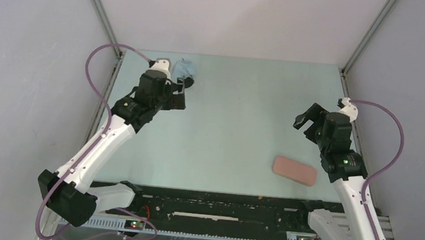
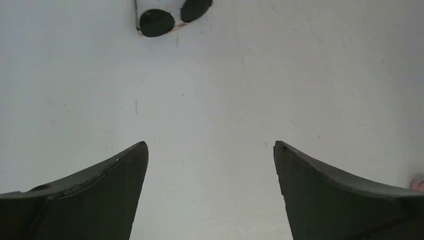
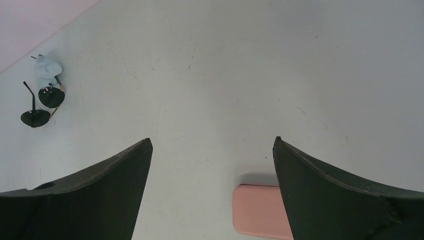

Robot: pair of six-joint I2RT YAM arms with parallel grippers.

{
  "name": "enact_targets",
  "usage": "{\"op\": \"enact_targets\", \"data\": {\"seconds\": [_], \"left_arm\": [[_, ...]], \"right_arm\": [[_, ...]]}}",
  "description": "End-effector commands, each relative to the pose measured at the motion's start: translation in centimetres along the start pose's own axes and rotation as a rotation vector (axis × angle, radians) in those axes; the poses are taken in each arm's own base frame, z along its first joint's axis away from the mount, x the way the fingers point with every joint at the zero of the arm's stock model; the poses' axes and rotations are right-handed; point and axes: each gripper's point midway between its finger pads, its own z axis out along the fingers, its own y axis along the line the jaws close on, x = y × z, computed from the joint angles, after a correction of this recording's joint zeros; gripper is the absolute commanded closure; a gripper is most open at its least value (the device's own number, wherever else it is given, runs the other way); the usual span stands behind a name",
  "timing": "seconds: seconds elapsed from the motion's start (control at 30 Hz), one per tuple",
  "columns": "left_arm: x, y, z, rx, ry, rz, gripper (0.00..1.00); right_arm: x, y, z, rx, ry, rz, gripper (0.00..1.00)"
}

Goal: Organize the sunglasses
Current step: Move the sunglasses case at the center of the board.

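Observation:
The sunglasses [image 2: 172, 17], with two dark round lenses and thin wire arms, lie on the table at the top edge of the left wrist view, ahead of my open, empty left gripper [image 2: 210, 150]. In the top view they show as a small dark shape [image 1: 189, 82] just past the left gripper [image 1: 181, 94], at the far left. They also show at the left of the right wrist view [image 3: 42, 105]. My right gripper [image 3: 212, 145] is open and empty, hovering at the right of the table [image 1: 307, 119].
A light blue cloth [image 1: 185, 68] lies crumpled beside the sunglasses, touching one lens [image 3: 47, 67]. A pink oblong case [image 1: 294, 170] lies closed at the near right, below the right gripper [image 3: 257, 210]. Grey walls enclose the table.

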Motion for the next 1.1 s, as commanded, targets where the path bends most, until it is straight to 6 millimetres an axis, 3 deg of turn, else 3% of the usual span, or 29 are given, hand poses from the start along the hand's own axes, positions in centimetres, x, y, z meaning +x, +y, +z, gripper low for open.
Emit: {"op": "enact_targets", "data": {"seconds": [0.0, 0.17, 0.27, 0.37, 0.53, 0.7, 0.8, 0.93, 1.07], "left_arm": [[-7.1, 2.6, -5.4, -0.12, -0.181, -0.055, 0.0], [-9.7, 5.6, -9.5, -0.237, -0.341, -0.092, 0.0], [-9.5, 5.6, -9.8, -0.21, -0.385, -0.095, 0.0], [-7.9, 4.6, -8.3, -0.162, -0.341, -0.171, 0.0], [-4.9, 0.5, -4.7, 0.007, -0.162, -0.177, 0.0], [-3.6, -2.3, -3.5, 0.141, -0.083, -0.163, 0.0], [-3.5, -3.0, -3.1, 0.17, -0.074, -0.16, 0.0], [-2.3, -3.0, -2.3, 0.167, -0.039, -0.15, 0.0], [-0.7, -3.4, -1.5, 0.187, 0.002, -0.138, 0.0]], "right_arm": [[-0.3, -0.8, -0.6, 0.021, -0.017, -0.035, 0.0], [0.1, -0.8, -0.3, 0.021, 0.001, -0.036, 0.01], [-0.1, -1.4, 0.0, 0.078, -0.017, 0.04, 0.01], [1.1, -3.7, 0.5, 0.223, -0.002, 0.223, 0.0], [8.0, -4.8, 2.1, 0.301, 0.274, 0.377, 0.0], [13.6, -7.5, 0.4, 0.576, 0.313, 0.501, 0.0], [15.2, -7.5, -0.3, 0.63, 0.307, 0.573, 0.01], [17.5, -9.1, -1.6, 0.813, 0.322, 0.742, 0.06], [18.2, -9.7, -1.2, 0.856, 0.348, 0.787, 0.05]]}}
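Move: The sunglasses case lies behind and below my open right hand: about 13 cm back towards the bases, roughly 4 cm to its right and some 20 cm down. The board's front edge runs about 10 cm farther back beyond the case. From my left hand, also empty, that case is some 42 cm to the right, about 19 cm back and some 21 cm lower. After a small sidestep to its right, I drop my right hand about 17 cm and draw it back some 10 cm to the case, tipping the wrist until the open fingers point steeply down and turning it clockwise about 40 degrees. My open left hand swings up about 12 cm, leftward and slightly back, then returns down and right to near its start, ending a little higher. ##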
